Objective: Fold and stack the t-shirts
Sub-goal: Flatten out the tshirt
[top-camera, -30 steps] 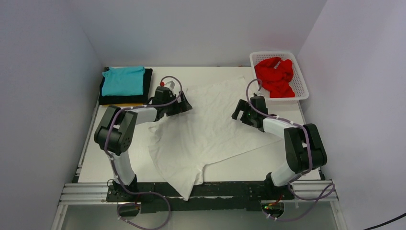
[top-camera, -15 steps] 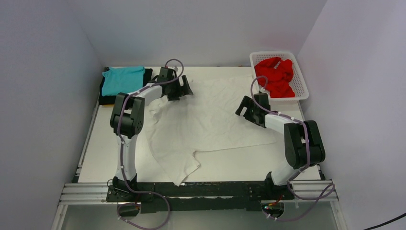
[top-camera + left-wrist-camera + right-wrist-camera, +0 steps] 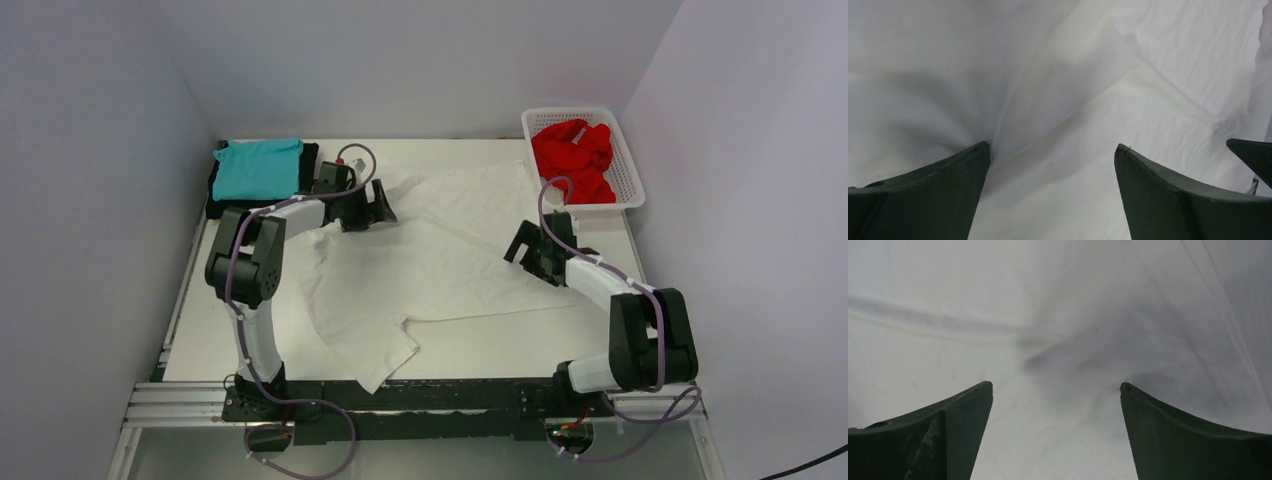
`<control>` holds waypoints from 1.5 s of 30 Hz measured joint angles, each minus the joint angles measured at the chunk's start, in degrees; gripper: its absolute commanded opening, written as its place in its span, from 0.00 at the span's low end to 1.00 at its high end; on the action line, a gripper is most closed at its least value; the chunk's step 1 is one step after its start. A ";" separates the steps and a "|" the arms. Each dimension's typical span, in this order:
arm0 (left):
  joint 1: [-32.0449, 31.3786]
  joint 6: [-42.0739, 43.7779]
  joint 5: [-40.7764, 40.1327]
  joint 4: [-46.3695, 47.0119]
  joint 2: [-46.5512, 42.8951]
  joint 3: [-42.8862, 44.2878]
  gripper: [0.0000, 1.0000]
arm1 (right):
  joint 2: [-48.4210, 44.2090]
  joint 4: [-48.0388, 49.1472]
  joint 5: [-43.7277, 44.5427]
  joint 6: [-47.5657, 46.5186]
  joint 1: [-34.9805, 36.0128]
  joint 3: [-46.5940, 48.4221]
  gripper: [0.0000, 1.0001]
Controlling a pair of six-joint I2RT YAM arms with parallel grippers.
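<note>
A large white t-shirt (image 3: 440, 255) lies spread and wrinkled across the middle of the table. My left gripper (image 3: 386, 207) hovers open over its far left part, and white cloth (image 3: 1058, 90) fills the view between the fingers (image 3: 948, 185). My right gripper (image 3: 517, 244) stands open over the shirt's right side, close above pale cloth (image 3: 1058, 340). Neither gripper holds anything. A folded teal t-shirt (image 3: 257, 168) rests on a folded black one (image 3: 228, 205) at the far left. A crumpled red t-shirt (image 3: 574, 158) fills the basket.
The white lattice basket (image 3: 628, 180) stands at the far right corner by the wall. Grey walls close in the table on the left, back and right. A sleeve of the white shirt (image 3: 375, 355) reaches toward the black rail at the near edge.
The left gripper swung to the far side and came partway back. The right gripper shifted right and nearer. The white shirt's lower part drew back from the near edge and lies flatter.
</note>
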 measured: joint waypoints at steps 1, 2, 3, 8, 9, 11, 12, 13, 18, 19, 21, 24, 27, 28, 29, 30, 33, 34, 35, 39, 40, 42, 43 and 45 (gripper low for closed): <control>0.00 0.07 0.33 0.28 -1.38 -2.03 0.99 | -1.81 -0.66 0.09 -0.11 -0.24 -1.36 1.00; -0.02 0.24 0.46 0.11 -2.14 -2.93 0.99 | -2.78 -1.09 0.13 -0.20 -0.33 -2.01 1.00; -0.04 0.61 0.37 -0.94 -2.32 -2.67 0.99 | -4.04 -1.64 0.20 -0.31 -0.48 -2.78 1.00; -0.20 1.84 -2.54 -7.65 -1.11 3.02 0.99 | -6.99 -2.25 0.31 -1.57 -0.66 -1.55 1.00; -0.20 1.92 -3.65 -8.52 -1.11 3.91 0.99 | -7.67 -1.73 -0.13 -1.90 -0.63 -1.05 1.00; -0.07 1.81 -6.14 -10.10 -0.94 6.29 0.99 | -8.79 0.07 -1.07 -2.82 -0.07 -0.13 1.00; 0.13 1.55 -7.15 -11.06 -0.66 7.98 0.99 | -8.96 1.07 -1.36 -3.32 0.48 0.42 1.00; 0.35 1.14 -7.78 -11.89 -0.07 9.88 0.99 | -8.79 2.23 -1.57 -3.87 1.57 1.20 1.00; 2.82 -2.10 -8.39 -9.64 2.82 14.03 0.99 | -0.20 8.92 -3.26 -5.64 9.57 6.86 1.00; 3.32 -3.13 -8.50 -8.90 3.91 14.23 0.99 | 2.19 9.99 -3.82 -5.70 10.75 7.85 1.00; 4.13 -4.46 -9.25 -8.68 6.88 15.93 0.99 | 6.36 11.17 -4.76 -5.68 11.87 9.46 1.00; 4.85 -6.62 -9.46 -9.64 13.90 24.44 0.99 | 11.41 12.00 -5.16 -5.66 11.87 10.82 1.00; 4.81 -8.52 -10.23 -10.29 19.87 33.35 0.99 | 12.92 11.96 -4.81 -5.64 11.80 10.73 1.00; 4.79 -9.40 -10.21 -10.78 21.59 35.85 0.99 | 12.92 12.02 -4.66 -5.62 11.76 10.62 1.00; 4.79 -9.99 -10.10 -10.88 23.02 38.51 1.00 | 12.90 12.24 -4.50 -5.62 11.76 10.45 1.00; 4.76 -10.78 -10.03 -10.93 24.48 40.52 1.00 | 12.92 12.35 -4.28 -5.57 11.76 10.21 1.00; 4.79 -12.81 -9.77 -10.67 27.89 45.68 0.99 | 12.92 12.31 -4.11 -5.27 11.50 9.33 1.00; 4.83 -13.66 -9.53 -10.32 29.14 47.36 0.99 | 13.00 12.28 -4.11 -5.14 11.28 8.96 1.00; 4.90 -14.43 -9.25 -9.92 30.51 49.31 0.99 | 13.18 12.24 -4.09 -5.03 10.95 8.63 1.00; 5.42 -16.92 -8.41 -7.93 35.26 56.17 0.99 | 13.53 12.70 -4.28 -4.44 9.33 8.66 1.00; 5.60 -17.25 -8.00 -7.32 35.82 56.87 1.00 | 13.68 12.46 -4.31 -4.42 8.96 9.01 1.00; 5.97 -17.53 -7.50 -6.91 35.91 56.94 0.99 | 13.92 11.63 -4.26 -4.50 8.50 10.21 1.00; 6.08 -17.44 -7.50 -6.88 35.91 56.94 0.99 | 13.92 11.50 -4.24 -4.57 8.39 10.69 1.00; 6.29 -16.76 -7.04 -5.99 35.08 55.43 0.99 | 13.79 10.75 -4.09 -4.79 8.26 12.37 1.00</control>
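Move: From the left hand, the t-shirt's far edge lies about 11 cm ahead and 4 cm to the right, barely below the fingertips; the folded stack is roughly 30 cm to the left and 11 cm ahead. From the right hand, the middle of the shirt's long diagonal crease is some 4 cm ahead and 13 cm to the left, just below, while the basket stands about 24 cm ahead and 17 cm to the right. Ease the open left gripper back a touch, hop it about 4 cm up and forward, then set it on the t-shirt and push the cloth outward to the table's far edge, ending some 20 cm ahead and turned about 20 degrees counter-clockwise. Meanwhile arc the open right gripper 7 cm up, over to the left and slightly forward, down beside the crease, then draw it a little right and finally forward. ##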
